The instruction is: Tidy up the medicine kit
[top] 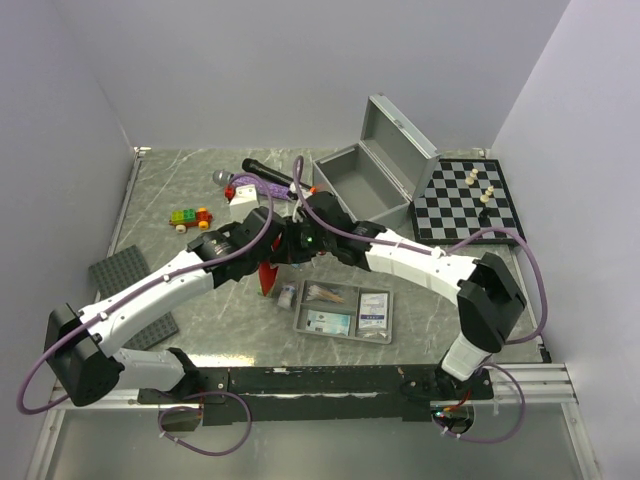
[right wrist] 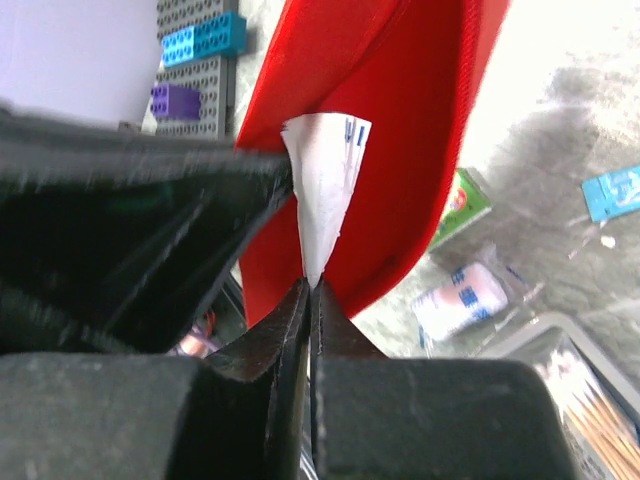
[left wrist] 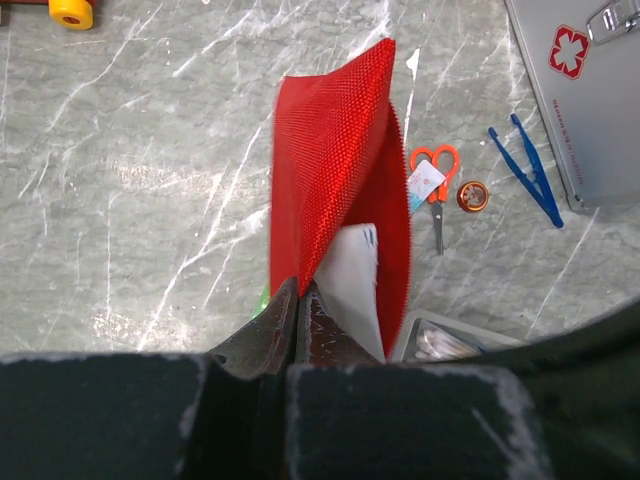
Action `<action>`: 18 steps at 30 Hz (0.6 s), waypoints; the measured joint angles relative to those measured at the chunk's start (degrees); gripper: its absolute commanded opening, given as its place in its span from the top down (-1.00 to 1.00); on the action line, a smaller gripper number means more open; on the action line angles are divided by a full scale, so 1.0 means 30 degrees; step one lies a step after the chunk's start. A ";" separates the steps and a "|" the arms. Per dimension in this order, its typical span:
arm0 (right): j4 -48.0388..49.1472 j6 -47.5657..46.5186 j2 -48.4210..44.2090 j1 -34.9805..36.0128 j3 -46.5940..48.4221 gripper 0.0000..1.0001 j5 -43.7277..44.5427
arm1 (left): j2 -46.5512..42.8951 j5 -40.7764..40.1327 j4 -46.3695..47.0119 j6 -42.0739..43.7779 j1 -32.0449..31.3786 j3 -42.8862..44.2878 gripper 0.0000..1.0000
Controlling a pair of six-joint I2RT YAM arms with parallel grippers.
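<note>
The red pouch [left wrist: 330,150] [top: 270,276] hangs mouth-open above the table between both arms. My left gripper [left wrist: 300,290] is shut on the pouch's edge. A white medicine packet [right wrist: 325,190] stands partly inside the pouch [right wrist: 400,130], and my right gripper [right wrist: 312,288] is shut on its lower corner. In the top view both grippers meet near mid-table, left gripper [top: 281,250] and right gripper [top: 301,243]. The grey divided tray [top: 300,322] lies in front with packets in it. The silver-grey case [top: 336,172] stands open behind, lid up.
Orange scissors [left wrist: 437,190], a tape roll [left wrist: 473,195] and blue tweezers [left wrist: 530,170] lie beside the case. A bandage roll [right wrist: 460,295] and a green packet [right wrist: 462,200] lie near the tray. The chessboard [top: 465,205] is at right, the studded plate [top: 120,275] at left, a microphone [top: 265,170] behind.
</note>
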 measured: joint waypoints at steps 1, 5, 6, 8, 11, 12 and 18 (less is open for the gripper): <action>-0.0051 0.0109 0.0197 -0.0036 0.0211 0.72 0.0029 | -0.0007 0.0015 0.0015 -0.0015 0.0007 0.0000 0.98; -0.0357 0.0481 0.0787 -0.0102 0.0925 -0.08 0.0087 | -0.0058 0.0051 0.0087 -0.0168 0.0007 0.0000 0.98; -0.0393 0.0488 0.0838 -0.0102 0.1035 -0.19 0.0138 | -0.0073 0.0066 0.0117 -0.0248 0.0007 0.0000 0.98; -0.0590 0.0408 0.0852 -0.0095 0.1188 -0.31 0.0415 | -0.0168 -0.0007 0.0080 -0.0262 0.0015 -0.0022 0.98; -0.0663 0.0372 0.0801 -0.0102 0.1158 -0.39 0.0889 | -0.0408 -0.0058 0.0153 -0.0291 0.0095 -0.0095 0.98; -0.0685 0.0372 0.0699 -0.0102 0.1107 -0.41 0.1005 | -0.0481 -0.0051 0.0138 -0.0299 0.0109 -0.0117 0.98; -0.0641 0.0313 -0.1180 -0.0248 0.0299 -0.39 0.1392 | -0.0801 0.0073 0.0291 -0.0284 0.0401 -0.0561 0.98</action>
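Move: The red pouch hangs open from the left fingertips, its middle about 4 cm ahead of and 4 cm below the left hand. From the right hand, which holds a white packet in the pouch's mouth, that middle is roughly 4 cm ahead, 3 cm left and 4 cm down. Some 16 cm below the right hand, the green box lies about 1 cm back and 4 cm left, the small bottle 4 cm straight back, and the tray 7 cm back and 14 cm right. The right fingers let go of the white packet in the pouch's mouth, spreading wide while the hand eases about 1.5 cm forward. Then the right hand backs out empty, up roughly 2.5 cm and about 2 cm to its right, away from the pouch. The left hand keeps its pinch on the pouch's edge and stays nearly in place. ##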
